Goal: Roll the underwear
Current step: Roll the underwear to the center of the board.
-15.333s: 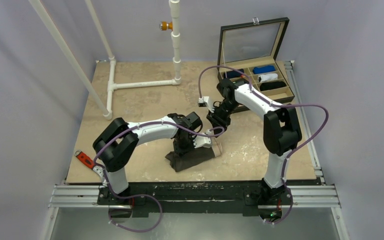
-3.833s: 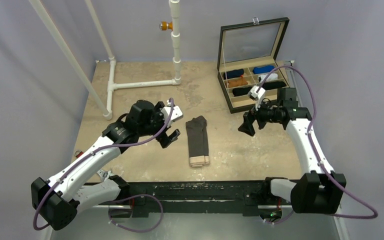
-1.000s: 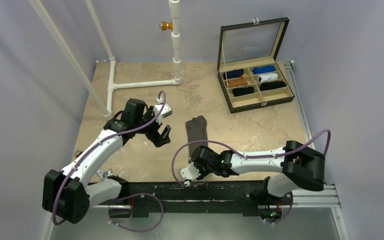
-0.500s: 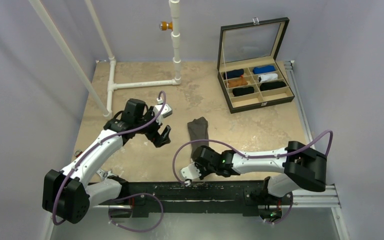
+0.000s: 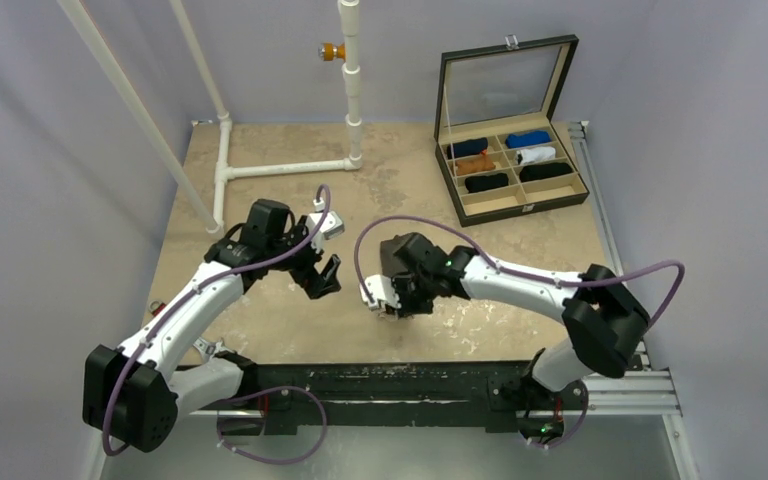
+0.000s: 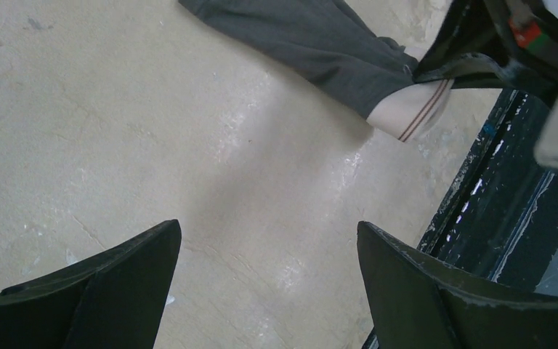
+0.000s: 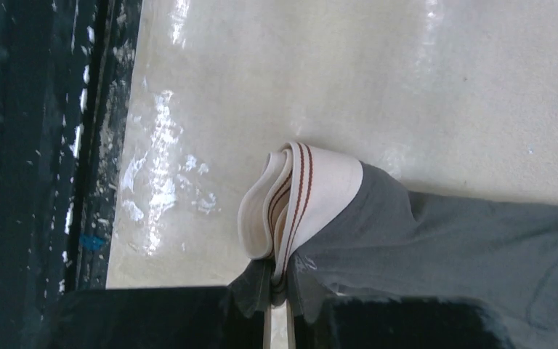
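The underwear (image 7: 465,247) is a dark grey garment lying flat on the table, and its pale striped waistband (image 7: 312,196) is folded up off the surface. My right gripper (image 7: 276,280) is shut on that waistband edge. In the top view the right gripper (image 5: 403,300) and its wrist cover most of the garment. The left wrist view shows the underwear (image 6: 312,43) stretching away from the lifted waistband (image 6: 414,109). My left gripper (image 5: 322,278) hovers to the garment's left, open (image 6: 269,229) with only bare table between its fingers.
An open compartment box (image 5: 563,197) with several rolled garments stands at the back right. A white pipe frame (image 5: 285,168) lies at the back left. The black rail (image 5: 390,380) runs along the near edge.
My right gripper has shut on the waistband and carried it up and away from the near edge, over the garment. The left arm has moved up and aside and opened its gripper.
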Robot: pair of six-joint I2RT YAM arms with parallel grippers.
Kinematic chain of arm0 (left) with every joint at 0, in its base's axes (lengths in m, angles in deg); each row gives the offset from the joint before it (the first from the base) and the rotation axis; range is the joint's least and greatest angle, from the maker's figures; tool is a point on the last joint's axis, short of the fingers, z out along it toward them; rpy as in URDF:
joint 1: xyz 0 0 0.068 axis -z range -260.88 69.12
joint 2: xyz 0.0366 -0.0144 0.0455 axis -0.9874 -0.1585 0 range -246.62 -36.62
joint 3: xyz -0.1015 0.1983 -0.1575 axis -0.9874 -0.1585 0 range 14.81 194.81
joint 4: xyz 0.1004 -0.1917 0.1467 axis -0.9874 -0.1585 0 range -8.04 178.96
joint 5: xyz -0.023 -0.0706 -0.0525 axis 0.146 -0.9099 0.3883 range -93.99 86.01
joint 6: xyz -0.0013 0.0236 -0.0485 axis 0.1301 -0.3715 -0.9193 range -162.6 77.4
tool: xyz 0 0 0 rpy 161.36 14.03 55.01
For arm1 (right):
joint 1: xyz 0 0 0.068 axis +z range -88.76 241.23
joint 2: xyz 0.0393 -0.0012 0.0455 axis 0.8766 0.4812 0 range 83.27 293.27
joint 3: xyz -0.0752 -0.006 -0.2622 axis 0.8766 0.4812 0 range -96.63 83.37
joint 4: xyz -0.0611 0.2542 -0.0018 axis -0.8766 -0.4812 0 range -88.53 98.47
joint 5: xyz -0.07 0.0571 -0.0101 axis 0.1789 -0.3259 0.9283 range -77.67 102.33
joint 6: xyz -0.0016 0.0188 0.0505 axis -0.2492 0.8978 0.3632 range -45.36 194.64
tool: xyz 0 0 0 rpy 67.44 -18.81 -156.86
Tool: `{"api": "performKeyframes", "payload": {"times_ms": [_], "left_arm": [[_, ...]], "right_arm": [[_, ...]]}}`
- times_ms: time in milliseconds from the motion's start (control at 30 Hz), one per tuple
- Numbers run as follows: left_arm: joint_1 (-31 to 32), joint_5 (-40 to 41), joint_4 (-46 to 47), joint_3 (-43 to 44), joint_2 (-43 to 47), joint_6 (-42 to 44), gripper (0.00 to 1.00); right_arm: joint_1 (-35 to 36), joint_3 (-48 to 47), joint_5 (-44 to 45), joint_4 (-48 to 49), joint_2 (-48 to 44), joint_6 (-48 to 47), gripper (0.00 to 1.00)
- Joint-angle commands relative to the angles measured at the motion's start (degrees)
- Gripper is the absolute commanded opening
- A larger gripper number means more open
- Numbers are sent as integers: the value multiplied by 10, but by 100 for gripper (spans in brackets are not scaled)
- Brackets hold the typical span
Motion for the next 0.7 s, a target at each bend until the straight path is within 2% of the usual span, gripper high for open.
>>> {"api": "performKeyframes", "payload": {"times_ms": [0, 167, 367, 500, 667], "left_arm": [[-4, -24, 13, 0, 32, 22, 90], [-4, -28, 17, -27, 63, 47, 90], [9, -40, 4, -38, 80, 87, 90], [75, 2, 20, -52, 87, 109, 89], [184, 74, 66, -58, 62, 129, 89]], "right_arm": [[-76, -74, -192, -99, 60, -19, 0], [-141, -155, -309, -222, 165, -90, 0], [-190, -249, -396, -406, 298, -215, 0], [-214, -307, -434, -502, 382, -281, 0], [-226, -322, -444, -505, 416, -262, 0]]}}
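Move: The right hand already pinches the right end of the rolled waistband, whose middle lies about 3 cm to its left and 1 cm below. Straight beyond that middle lies the underwear's still flat part, centred about 7 cm ahead of the hand and 4 cm lower. The board's near edge is roughly 9 cm straight back, and the box about 26 cm ahead and 20 cm right. From the left hand, the waistband roll is some 12 cm right, 7 cm back and 7 cm below. Still pinching the end of the waistband roll, the right hand eases about 1.5 cm forward, then sinks some 3 cm towards the board, drawing back and slightly right. All the while its wrist turns about 55 degrees so the fingertips swing back towards the base, turning the roll over forward. The open left hand, touching nothing, swings about 5 cm back and right towards the roll. ##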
